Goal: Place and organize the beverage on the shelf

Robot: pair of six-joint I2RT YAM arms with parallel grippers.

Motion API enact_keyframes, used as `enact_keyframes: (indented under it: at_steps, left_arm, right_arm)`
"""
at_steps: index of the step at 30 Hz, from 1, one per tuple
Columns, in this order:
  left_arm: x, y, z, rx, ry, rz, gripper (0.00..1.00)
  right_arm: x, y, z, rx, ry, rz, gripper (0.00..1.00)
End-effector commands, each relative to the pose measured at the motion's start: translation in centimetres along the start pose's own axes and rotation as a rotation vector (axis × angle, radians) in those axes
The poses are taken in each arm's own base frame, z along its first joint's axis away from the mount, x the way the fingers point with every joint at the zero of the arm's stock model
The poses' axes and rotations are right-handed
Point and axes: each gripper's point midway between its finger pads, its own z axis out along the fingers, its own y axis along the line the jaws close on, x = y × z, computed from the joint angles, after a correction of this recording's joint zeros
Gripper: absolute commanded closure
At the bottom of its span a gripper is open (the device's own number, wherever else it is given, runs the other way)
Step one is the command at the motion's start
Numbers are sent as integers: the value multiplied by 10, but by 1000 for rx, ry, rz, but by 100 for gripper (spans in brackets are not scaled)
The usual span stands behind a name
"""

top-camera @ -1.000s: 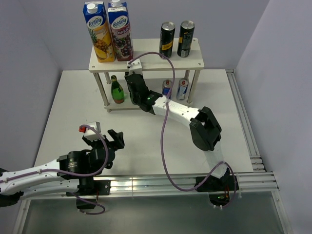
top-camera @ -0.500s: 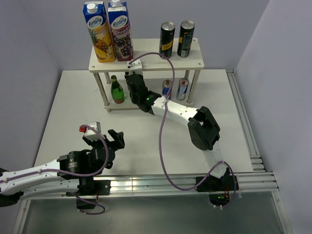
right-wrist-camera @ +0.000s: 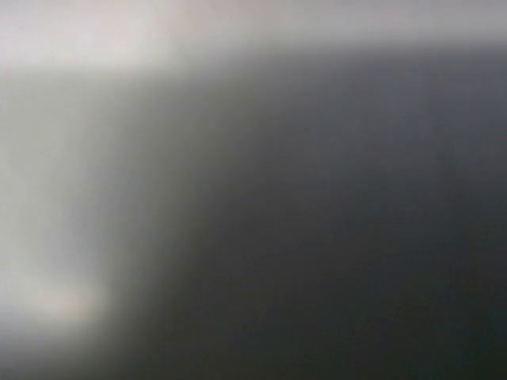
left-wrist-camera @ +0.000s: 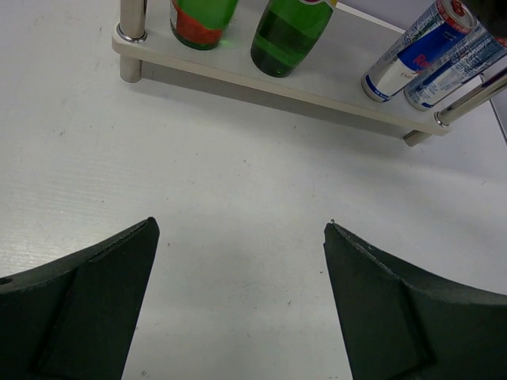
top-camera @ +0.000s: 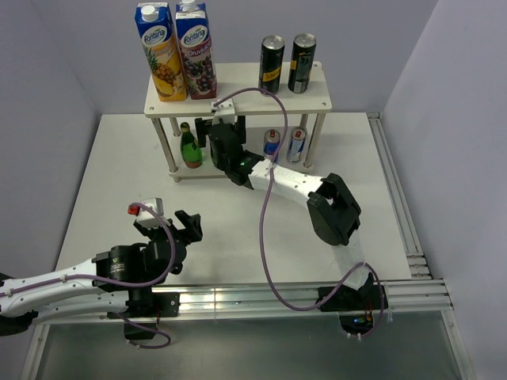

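The white shelf stands at the back of the table. Two black-and-yellow cans are on its top board. On the lower board stand two green bottles and two silver-blue cans. From above, only the left bottle shows. My right gripper reaches in under the top board just right of it, fingers spread, open, and hides the second bottle. The right wrist view is a dark blur. My left gripper is open over bare table, well in front of the shelf.
Two tall blue-topped juice cartons fill the left of the top board. The shelf's thin legs stand at its corners. A metal rail runs along the table's right edge, and walls close in behind and beside.
My right gripper's fingers have spread apart at the lower tier, where a second ago they were together. The left arm has not moved.
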Motion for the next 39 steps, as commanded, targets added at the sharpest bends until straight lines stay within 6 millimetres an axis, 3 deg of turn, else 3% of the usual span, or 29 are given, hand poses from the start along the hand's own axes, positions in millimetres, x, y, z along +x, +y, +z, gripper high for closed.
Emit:
enact_keyframes:
  at_steps: [1,12,13,17,20,22,23,24,26,27,28,30,32,34,35,37,39]
  left_arm:
    - [-3,1,0,-5,-21,-5,7]
    - [-6,4,-1,-9,-31,-20,7]
    - [-6,4,-1,-10,-33,-23,7]
    - [-6,5,0,-17,-36,-20,7]
    - [-5,5,1,-22,-38,-13,7]
    - [-5,6,1,-29,-39,-8,7]
    - [-6,5,1,-30,-40,-11,7]
    - [-6,6,1,-34,-41,-5,7]
    - [-6,6,1,-35,-40,-7,7]
    - [-7,6,1,-39,-45,-10,7]
    - [-9,6,1,-40,-47,-16,7]
    - [-22,1,-2,-35,-58,-31,7]
    - [-50,-19,-10,10,-73,-92,7]
    - [-72,-34,-15,58,-83,-66,7]
    - [-92,-50,-22,112,-90,-66,7]
    - [-119,-64,-31,163,-105,-83,7]
    - [-130,-69,-34,173,-116,-42,7]
  right_arm:
    - [-45,-4,-20,-9,-98,102,0]
    - [-40,-9,-57,-63,-88,90,0]
    - [-47,-9,-63,-79,-94,99,0]
    - [-36,2,-88,-162,-39,94,0]
    - [-26,-13,-115,-92,25,105,0]
    - [-29,-15,-155,-97,59,152,0]
    - [-14,-22,-170,-89,92,143,0]
    - [-26,-35,-200,-60,80,155,0]
    - [-14,-56,-233,-20,98,143,0]
    - [-36,-66,-261,-34,52,184,0]
    - [-40,-76,-274,-31,45,186,0]
    - [-65,-105,-301,-39,11,218,0]
    - [-93,-130,-318,-63,-24,259,0]
    - [-106,-143,-326,-91,-52,249,0]
    - [-116,-155,-332,-98,-74,282,0]
    - [-123,-165,-336,-99,-89,281,0]
    - [-123,-175,-340,-94,-87,283,0]
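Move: The green bottle just placed on the lower shelf stands between the right hand's open fingers, its middle some 4 cm below the hand. The other green bottle is about 9 cm to the left of it, level in depth; the two blue-silver cans stand about 15 and 23 cm to the hand's right, roughly 7 cm lower. From the left hand, the placed bottle is about 30 cm ahead and 9 cm to the right, near the same height. Backing away from the placed bottle, the right hand slides out of the shelf slowly at first, then fast, nearly 30 cm in all, with its fingers already and still wide open; late on it swings about 20 cm right and climbs some 16 cm, its left side rolling up. The empty left hand holds nearly still, then rises about 10 cm at the very end, fingertips tipping slightly up. ##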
